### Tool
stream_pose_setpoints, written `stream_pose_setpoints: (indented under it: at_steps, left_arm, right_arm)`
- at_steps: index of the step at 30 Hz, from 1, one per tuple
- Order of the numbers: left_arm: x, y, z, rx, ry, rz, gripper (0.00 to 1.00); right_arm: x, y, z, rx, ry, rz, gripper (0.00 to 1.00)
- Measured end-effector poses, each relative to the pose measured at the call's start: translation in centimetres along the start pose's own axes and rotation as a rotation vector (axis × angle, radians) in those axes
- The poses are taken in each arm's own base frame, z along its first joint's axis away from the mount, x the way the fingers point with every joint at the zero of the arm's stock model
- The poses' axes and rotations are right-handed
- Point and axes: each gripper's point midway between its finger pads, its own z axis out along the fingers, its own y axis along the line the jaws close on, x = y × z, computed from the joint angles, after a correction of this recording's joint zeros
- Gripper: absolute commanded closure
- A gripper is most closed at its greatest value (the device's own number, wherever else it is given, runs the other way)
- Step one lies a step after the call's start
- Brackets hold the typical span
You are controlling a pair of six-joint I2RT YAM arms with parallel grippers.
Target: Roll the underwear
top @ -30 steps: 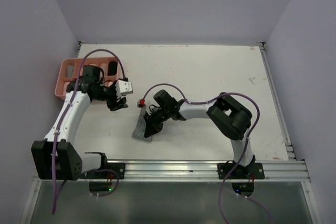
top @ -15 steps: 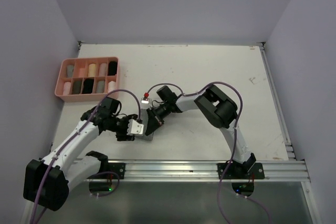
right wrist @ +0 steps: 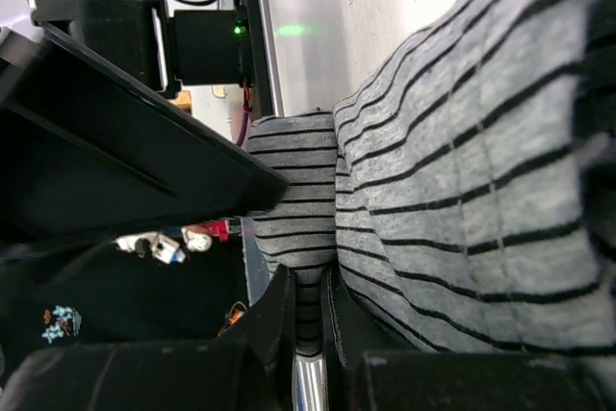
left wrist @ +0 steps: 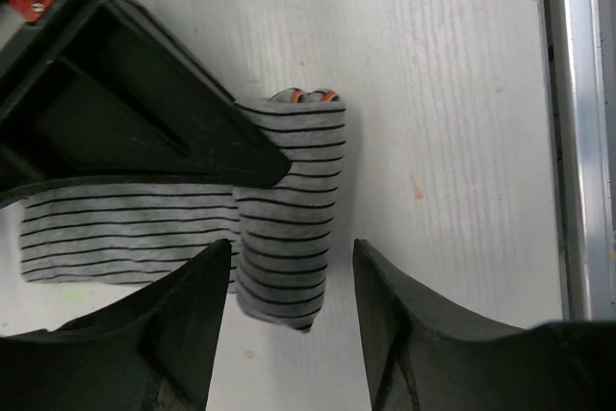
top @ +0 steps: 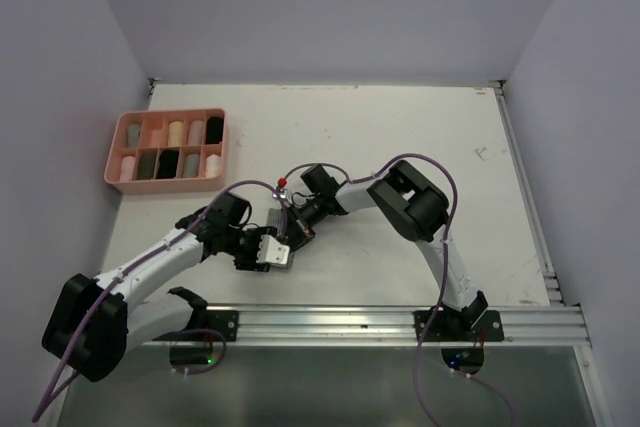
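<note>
A grey striped underwear (left wrist: 289,228) lies near the front of the table, partly rolled. Its rolled end is a thick tube and a flat part (left wrist: 125,233) spreads to the left in the left wrist view. My left gripper (left wrist: 292,267) is open, its fingers either side of the tube's near end without touching it. My right gripper (right wrist: 308,291) is shut on a fold of the striped fabric and lies across the roll from the far side. In the top view the left gripper (top: 274,254) and the right gripper (top: 294,227) meet at the underwear (top: 287,244).
A pink tray (top: 112,159) with compartments stands at the far left, and rolled garments fill several of them. The metal rail (top: 400,323) with the arm bases runs along the near edge, close behind the left gripper.
My left arm has swung from the pink tray down to the front of the table and now straddles the roll. The right gripper has stayed shut on the underwear and pulled back slightly.
</note>
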Motion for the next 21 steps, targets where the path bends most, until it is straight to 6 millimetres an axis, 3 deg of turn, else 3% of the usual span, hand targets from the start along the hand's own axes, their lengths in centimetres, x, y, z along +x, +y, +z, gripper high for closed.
stream_pose_setpoints:
  at_steps: [3, 7, 12, 13, 16, 21]
  left_arm:
    - [0.5, -0.8, 0.9, 0.042, 0.032, 0.001, 0.63]
    - [0.9, -0.2, 1.6, 0.051, 0.055, 0.001, 0.83]
    - [0.6, 0.1, 2.0, 0.078, 0.058, -0.015, 0.97]
    - [0.5, 0.2, 2.1, 0.087, 0.055, -0.018, 0.98]
    - [0.2, 0.3, 2.3, 0.119, 0.058, -0.033, 1.0]
    - [0.1, 0.3, 2.4, 0.196, 0.085, -0.079, 1.0]
  right_arm:
    - [0.0, 0.0, -0.1, 0.002, -0.002, 0.014, 0.89]
    - [-0.1, 0.0, -0.4, 0.022, -0.021, 0.024, 0.76]
    - [-0.2, 0.2, -1.7, 0.115, -0.086, 0.029, 0.6]
    - [-0.2, 0.3, -2.1, 0.139, -0.105, 0.029, 0.49]
    - [-0.5, 0.8, -4.5, 0.202, -0.185, 0.029, 0.44]
    - [-2.2, -0.7, -13.3, 0.454, -0.461, 0.055, 0.44]
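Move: The rolled part of the underwear lies under the left hand's open fingers, its middle about 3 cm to the right and 3 cm below, neither ahead nor back. The cloth's loose, unrolled part spreads forward from the roll, its middle some 7 cm ahead of that hand, 2 cm right and 4 cm lower; the metal rail runs some 15 cm behind, 4 cm lower. The right hand still pinches the roll, whose middle is about 1 cm left of its fingertips and 1 cm below, level fore and aft. The left hand sinks about 2 cm over the left end of the underwear roll and closes its fingers across it, then keeps its pinch while creeping barely 1 cm to the right and tilting slightly. Once that grip is shut, the right hand opens from its shut pinch, comes free of the roll and pulls away forward and to the right, slowly at first and then fast, some 13 cm in all with about 3 cm of rise, its wrist turning roughly 30 degrees clockwise with the fingers left wide. ##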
